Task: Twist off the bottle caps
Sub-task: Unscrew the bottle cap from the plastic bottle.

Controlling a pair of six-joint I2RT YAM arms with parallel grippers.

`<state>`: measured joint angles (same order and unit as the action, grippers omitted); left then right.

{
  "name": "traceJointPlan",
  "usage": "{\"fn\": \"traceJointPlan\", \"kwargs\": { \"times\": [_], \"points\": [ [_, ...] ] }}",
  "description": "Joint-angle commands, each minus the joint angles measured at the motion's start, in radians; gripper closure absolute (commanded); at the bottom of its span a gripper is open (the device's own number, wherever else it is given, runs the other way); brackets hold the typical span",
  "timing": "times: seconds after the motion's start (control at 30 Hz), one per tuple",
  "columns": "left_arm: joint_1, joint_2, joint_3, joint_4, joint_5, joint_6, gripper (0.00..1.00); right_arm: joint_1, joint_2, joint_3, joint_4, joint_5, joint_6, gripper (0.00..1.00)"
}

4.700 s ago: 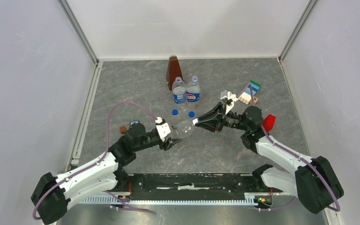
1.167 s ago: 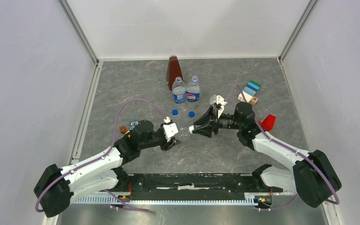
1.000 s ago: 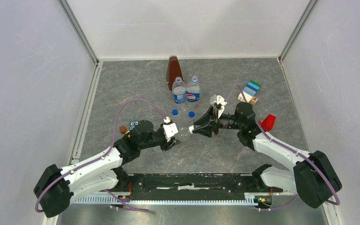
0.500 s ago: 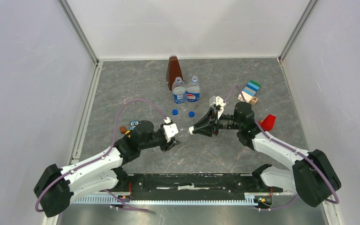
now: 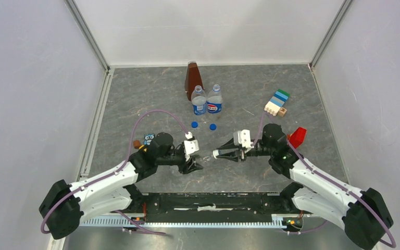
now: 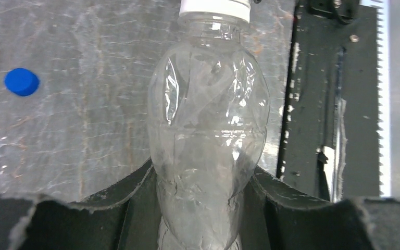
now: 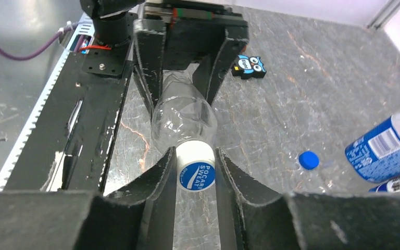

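A small clear unlabelled bottle [image 5: 204, 155] is held off the table, lying level between the two arms. My left gripper [image 6: 203, 166] is shut on the bottle's [image 6: 208, 120] lower body. My right gripper [image 7: 196, 152] is shut on its white cap [image 7: 196, 169] with the blue mark, one finger on each side. Two labelled bottles [image 5: 199, 104] [image 5: 215, 102] stand upright farther back. Two blue caps [image 5: 194, 124] [image 5: 213, 126] lie loose on the table in front of them.
A brown pyramid-shaped object [image 5: 192, 78] stands behind the labelled bottles. Stacked toy blocks [image 5: 276, 102] and a red piece [image 5: 298, 136] sit to the right. An owl figure [image 5: 148, 139] and a small orange block [image 5: 136, 144] lie to the left. The black base rail [image 5: 208, 200] runs along the near edge.
My right gripper has closed on the white cap and its wrist has rolled. Both grippers and the bottle have shifted a little toward the near edge.
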<state>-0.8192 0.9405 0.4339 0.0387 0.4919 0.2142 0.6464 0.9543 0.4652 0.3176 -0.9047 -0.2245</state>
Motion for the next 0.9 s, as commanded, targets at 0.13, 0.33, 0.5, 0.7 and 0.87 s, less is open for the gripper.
{"fn": "traceJointPlan", "kwargs": {
  "times": [0.13, 0.33, 0.5, 0.7, 0.87],
  "points": [
    [0.011, -0.057, 0.080, 0.160, 0.176, -0.080, 0.98, 0.042, -0.070, -0.048, -0.153, -0.014, -0.227, 0.99],
    [0.011, -0.126, 0.014, 0.191, 0.061, -0.023, 0.98, 0.042, -0.030, 0.018, -0.107, 0.119, -0.074, 0.50],
    [0.009, -0.150, -0.012, 0.184, 0.012, 0.012, 0.98, 0.041, 0.024, 0.053, -0.082, 0.123, -0.015, 0.48],
    [0.008, -0.134, 0.000, 0.135, -0.041, 0.031, 0.98, 0.025, -0.020, 0.036, 0.020, 0.121, 0.096, 0.43],
    [0.002, -0.114, 0.009, 0.095, -0.117, 0.046, 0.98, -0.025, -0.086, 0.009, 0.107, 0.159, 0.236, 0.28]
  ]
}}
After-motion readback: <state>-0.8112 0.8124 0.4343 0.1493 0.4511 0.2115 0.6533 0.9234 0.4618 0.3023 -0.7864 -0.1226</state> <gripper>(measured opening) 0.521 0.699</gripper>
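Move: The right fingers already pinch the white cap of the clear bottle, so the cap lies right at that hand point. The left hand holds the bottle body, with the cap some 7 cm to its right, 1 cm ahead and 6 cm above. From the right hand, one loose blue cap lies about 16 cm ahead and 1 cm left, the other 16 cm ahead and 9 cm left, both roughly 18 cm below. Still pinching the cap, the right hand turns about 10 degrees further and drifts 1.5 cm back together with the left, then opens wide, freeing the cap. It dips some 3 cm and comes back up, easing a little forward. The left hand keeps its grip on the bottle and lifts it about 6 cm, tilting some 15 degrees, then edges forward. ##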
